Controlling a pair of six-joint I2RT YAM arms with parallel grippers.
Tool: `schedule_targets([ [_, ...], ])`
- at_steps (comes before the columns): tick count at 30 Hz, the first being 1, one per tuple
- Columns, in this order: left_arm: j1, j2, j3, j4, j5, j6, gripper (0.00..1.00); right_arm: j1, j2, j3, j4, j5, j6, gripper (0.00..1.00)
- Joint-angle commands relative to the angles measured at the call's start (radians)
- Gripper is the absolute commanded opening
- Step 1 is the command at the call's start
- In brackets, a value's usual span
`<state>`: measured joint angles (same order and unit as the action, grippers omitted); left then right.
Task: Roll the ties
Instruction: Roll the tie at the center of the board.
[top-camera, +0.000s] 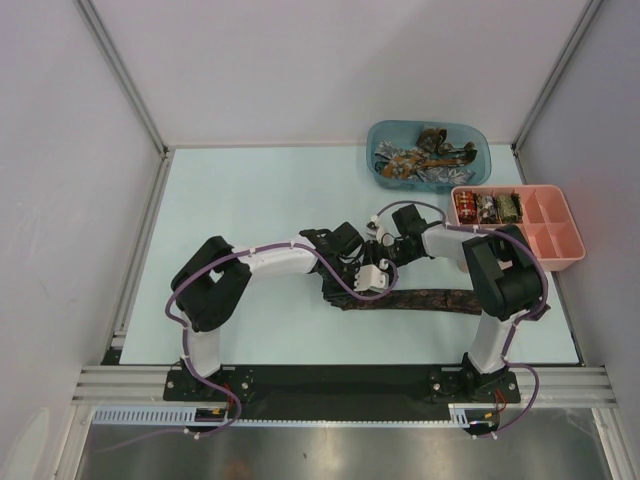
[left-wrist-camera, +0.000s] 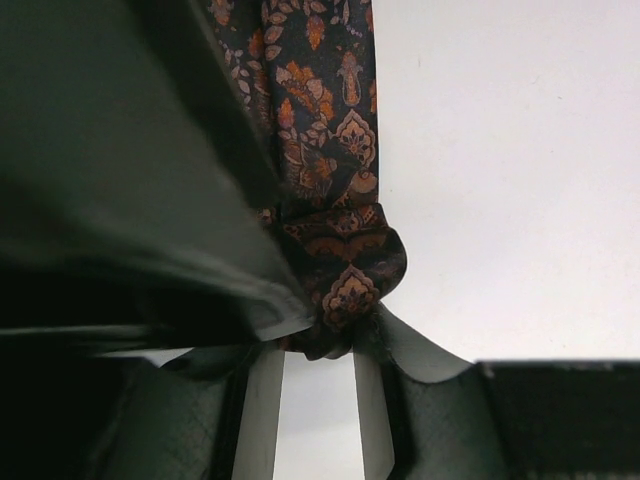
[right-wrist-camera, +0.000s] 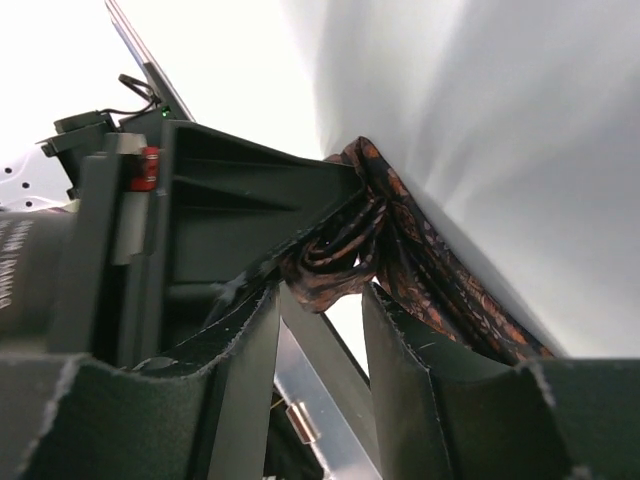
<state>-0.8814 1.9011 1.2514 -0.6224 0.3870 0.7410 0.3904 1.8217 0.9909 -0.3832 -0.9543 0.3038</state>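
A dark brown tie (top-camera: 430, 300) with an orange pattern lies flat across the near table, and its left end is rolled up. My left gripper (top-camera: 352, 268) and right gripper (top-camera: 378, 262) meet over that end. In the left wrist view the roll (left-wrist-camera: 345, 270) sits pinched at the tips of my left gripper (left-wrist-camera: 320, 345), and the flat tie runs away upward. In the right wrist view the roll's spiral end (right-wrist-camera: 335, 255) sits between the tips of my right gripper (right-wrist-camera: 322, 295), with a gap between the fabric and the right-hand pad.
A blue tub (top-camera: 478, 140) at the back right holds several loose ties. A pink compartment tray (top-camera: 560, 225) to its right front holds rolled ties in its back row. White walls and metal rails enclose the table.
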Motion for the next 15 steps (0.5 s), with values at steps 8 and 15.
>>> schedule_targets([
  [8, 0.002, 0.058, -0.024, -0.005, -0.017, 0.000, 0.42, 0.035, 0.060, 0.005, -0.012, 0.026, -0.046, 0.09],
  [15, 0.068, -0.114, -0.107, 0.125, 0.108, -0.077, 0.68, -0.002, 0.083, 0.015, -0.112, 0.181, -0.127, 0.00],
])
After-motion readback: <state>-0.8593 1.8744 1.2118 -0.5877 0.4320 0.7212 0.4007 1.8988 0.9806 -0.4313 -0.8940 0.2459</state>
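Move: The rolled end of the tie lies about 2 cm back from the right hand, 1 cm to its left and 3 cm below it. The left hand is already at the roll, which sits about 1 cm to the right of its fingertips and level with them. From the right hand, the middle of the flat tie strip is some 20 cm right, 4 cm back and 5 cm below, and the pink compartment box about 33 cm right, 12 cm ahead and 3 cm lower. The right hand sinks about 3.5 cm onto the tie roll and comes back towards the base some 1.5 cm, first easing slightly left while its half-open fingers shut and pinch the upper part of the roll, then carrying on down and about 1.5 cm to the right, along the unrolled strip, with only a few degrees of turn. The left hand stays practically in place at the roll's left end and, as the right fingers shut, spreads its own from about a third to nearly two thirds open, letting go of the roll. ##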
